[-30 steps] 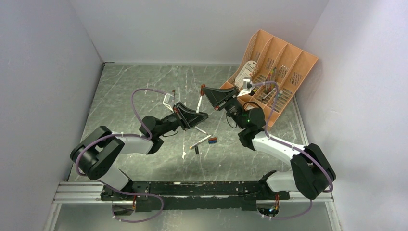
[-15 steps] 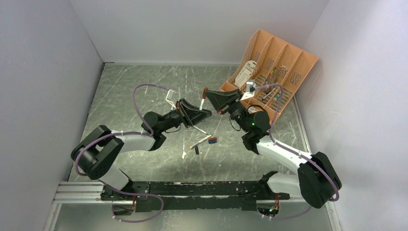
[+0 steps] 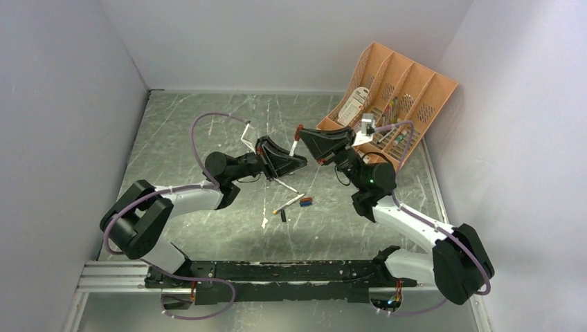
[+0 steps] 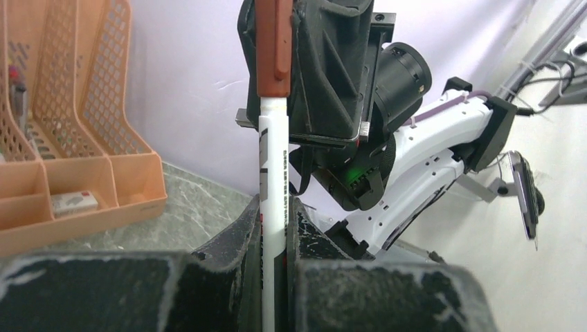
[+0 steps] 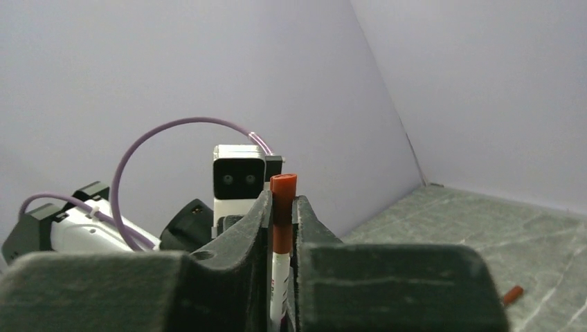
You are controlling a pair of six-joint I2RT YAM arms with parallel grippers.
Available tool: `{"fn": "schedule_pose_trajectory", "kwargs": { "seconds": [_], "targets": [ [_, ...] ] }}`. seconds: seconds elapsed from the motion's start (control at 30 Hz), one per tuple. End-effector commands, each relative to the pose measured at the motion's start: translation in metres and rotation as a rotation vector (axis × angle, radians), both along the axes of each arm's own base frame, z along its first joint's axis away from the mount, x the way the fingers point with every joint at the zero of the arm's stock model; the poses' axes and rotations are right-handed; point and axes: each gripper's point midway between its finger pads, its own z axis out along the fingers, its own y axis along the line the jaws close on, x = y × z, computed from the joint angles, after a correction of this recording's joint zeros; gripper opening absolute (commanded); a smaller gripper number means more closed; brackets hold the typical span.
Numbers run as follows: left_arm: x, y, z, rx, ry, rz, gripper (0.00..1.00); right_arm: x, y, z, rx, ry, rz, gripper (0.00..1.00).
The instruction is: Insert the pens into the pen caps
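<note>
One white pen point(image 3: 294, 146) is held upright above the middle of the table. My left gripper point(image 3: 299, 162) is shut on its barrel, and in the left wrist view the barrel point(image 4: 273, 173) stands between my left gripper's point(image 4: 273, 207) fingers. A red cap point(image 3: 298, 129) sits on the pen's upper end. My right gripper point(image 3: 302, 134) is shut on this cap. In the right wrist view the cap point(image 5: 282, 207) is clamped in my right gripper point(image 5: 282, 204), with the white barrel point(image 5: 278, 283) below it. The cap also shows in the left wrist view point(image 4: 274, 48).
The orange slotted organizer point(image 3: 394, 104) stands at the back right, with pens in its slots. Loose on the table below the grippers lie a pen point(image 3: 289, 203), a blue cap point(image 3: 306, 201), a dark cap point(image 3: 283, 216) and a white pen point(image 3: 265, 221). A small red piece point(image 5: 511, 295) lies on the table.
Both grippers and the pen between them have shifted a little right and up. The grips are unchanged.
</note>
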Motion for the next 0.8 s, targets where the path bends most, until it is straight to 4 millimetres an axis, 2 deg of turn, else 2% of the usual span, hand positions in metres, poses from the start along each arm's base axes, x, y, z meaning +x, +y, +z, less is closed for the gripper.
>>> {"fn": "schedule_pose_trajectory", "kwargs": {
  "seconds": [0.0,0.17,0.37,0.5,0.63,0.77],
  "targets": [
    [-0.028,0.004,0.061,-0.071,-0.298,-0.076,0.07,-0.029,0.021,-0.037,-0.167,0.027,0.156,0.14],
    [-0.036,0.003,0.063,-0.072,-0.327,-0.138,0.07,-0.03,0.01,-0.019,-0.182,-0.019,0.087,0.36],
    [-0.034,0.006,0.056,-0.062,-0.307,-0.177,0.07,-0.031,-0.004,-0.007,-0.217,-0.048,0.006,0.5],
    [-0.028,0.01,0.041,-0.014,-0.322,-0.199,0.07,-0.022,-0.013,0.001,-0.27,-0.01,-0.072,0.62],
    [-0.021,0.011,0.024,0.018,-0.313,-0.208,0.07,-0.021,-0.008,0.009,-0.316,-0.03,-0.06,0.65],
    [-0.015,0.011,0.018,0.018,-0.303,-0.21,0.07,-0.023,-0.002,0.015,-0.318,-0.047,-0.028,0.66]
  ]
}}
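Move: The right hand already holds the cap over the end of the pen; the pen's middle lies about 4 cm back, 1 cm left and 5 cm below it. From the left hand, which grips the pen, the cap is some 4 cm ahead, 2 cm right and 7 cm up. Far below on the table, a red-and-blue cap pair lies roughly 5 cm back and 2 cm right of the right hand, and a loose white pen level with it, 4 cm left. The right fingers open wide and let go of the cap, as that hand draws back about 3.5 cm, then rises nearly 2 cm, rolling 15 degrees left side down. The left hand keeps its grip on the pen, going up about 4 cm and back 2.5, then sinking over 2 cm and easing forward, tipping the pen's capped end back and turning slightly clockwise. ##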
